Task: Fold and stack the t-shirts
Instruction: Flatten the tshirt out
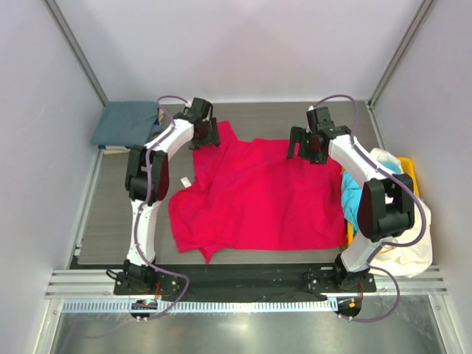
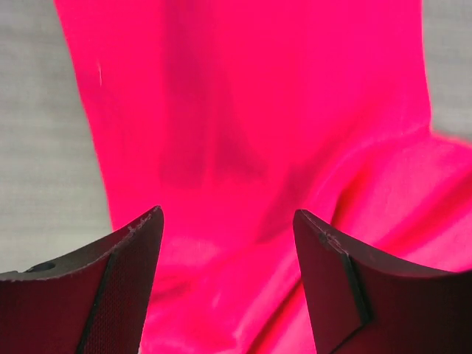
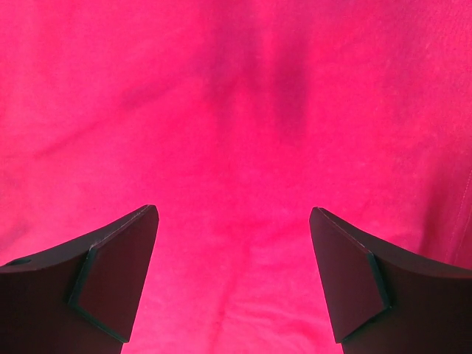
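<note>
A bright red-pink t-shirt point(image 1: 258, 195) lies spread and wrinkled across the middle of the table. My left gripper point(image 1: 206, 140) hovers over its far left corner. In the left wrist view this gripper point(image 2: 228, 211) is open, with only red-pink cloth point(image 2: 243, 133) below the jaws. My right gripper point(image 1: 305, 150) is above the shirt's far right edge. In the right wrist view it point(image 3: 234, 209) also stands open over flat red-pink cloth point(image 3: 236, 110). A slate blue-grey t-shirt point(image 1: 129, 123) lies folded at the far left corner. Cyan point(image 1: 352, 193) and cream-white point(image 1: 407, 252) t-shirts sit at the right.
A yellow plastic bin point(image 1: 410, 171) stands at the right edge behind my right arm, holding the cyan and cream-white cloth. A thin tan edge point(image 1: 114, 150) shows under the blue-grey shirt. Grey walls close in the table at the back and both sides.
</note>
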`<state>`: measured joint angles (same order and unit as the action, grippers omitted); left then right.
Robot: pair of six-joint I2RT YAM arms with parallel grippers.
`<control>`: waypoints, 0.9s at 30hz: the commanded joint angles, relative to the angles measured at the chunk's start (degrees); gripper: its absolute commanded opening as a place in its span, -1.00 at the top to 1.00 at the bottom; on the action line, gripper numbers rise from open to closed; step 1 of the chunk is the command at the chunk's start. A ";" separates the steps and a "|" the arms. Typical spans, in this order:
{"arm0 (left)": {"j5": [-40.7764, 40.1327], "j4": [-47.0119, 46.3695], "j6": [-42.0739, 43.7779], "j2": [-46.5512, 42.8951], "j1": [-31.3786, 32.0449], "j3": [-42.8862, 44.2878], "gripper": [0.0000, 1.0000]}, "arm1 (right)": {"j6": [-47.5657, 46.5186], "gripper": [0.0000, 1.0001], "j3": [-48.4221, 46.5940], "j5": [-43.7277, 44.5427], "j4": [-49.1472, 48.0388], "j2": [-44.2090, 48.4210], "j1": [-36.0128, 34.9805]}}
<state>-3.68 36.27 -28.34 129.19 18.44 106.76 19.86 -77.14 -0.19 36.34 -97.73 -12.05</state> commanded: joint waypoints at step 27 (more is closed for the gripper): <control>13.87 -5.21 -5.41 31.48 -20.72 48.46 -0.46 | 1.76 -0.79 -6.70 -7.99 -3.38 -2.28 -1.30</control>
<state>6.81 39.68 -32.88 158.69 -1.21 153.36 20.95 -80.05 -6.68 34.28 -99.02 -12.51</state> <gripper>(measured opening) 0.722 0.897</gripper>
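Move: The red t-shirt's far-left sleeve lies directly beneath my left hand, its middle about 3 cm below and 1 cm to the right. The folded stack is roughly 28 cm to my left hand's left and 4 cm farther out; the shirt's white label lies some 18 cm back and 6 cm left. From my right hand, hovering over the shirt, that sleeve is about 29 cm left, 9 cm ahead and 10 cm below. With my left fingers parted, I sink slightly onto the sleeve and drag it forward, then diagonally forward and left towards the gap by the folded stack, about 22 cm in all, easing back up late as my wrist turns some 15 degrees counter-clockwise. My open right hand rises about 3.5 cm clear of the shirt, then sinks partway, drifting left. ##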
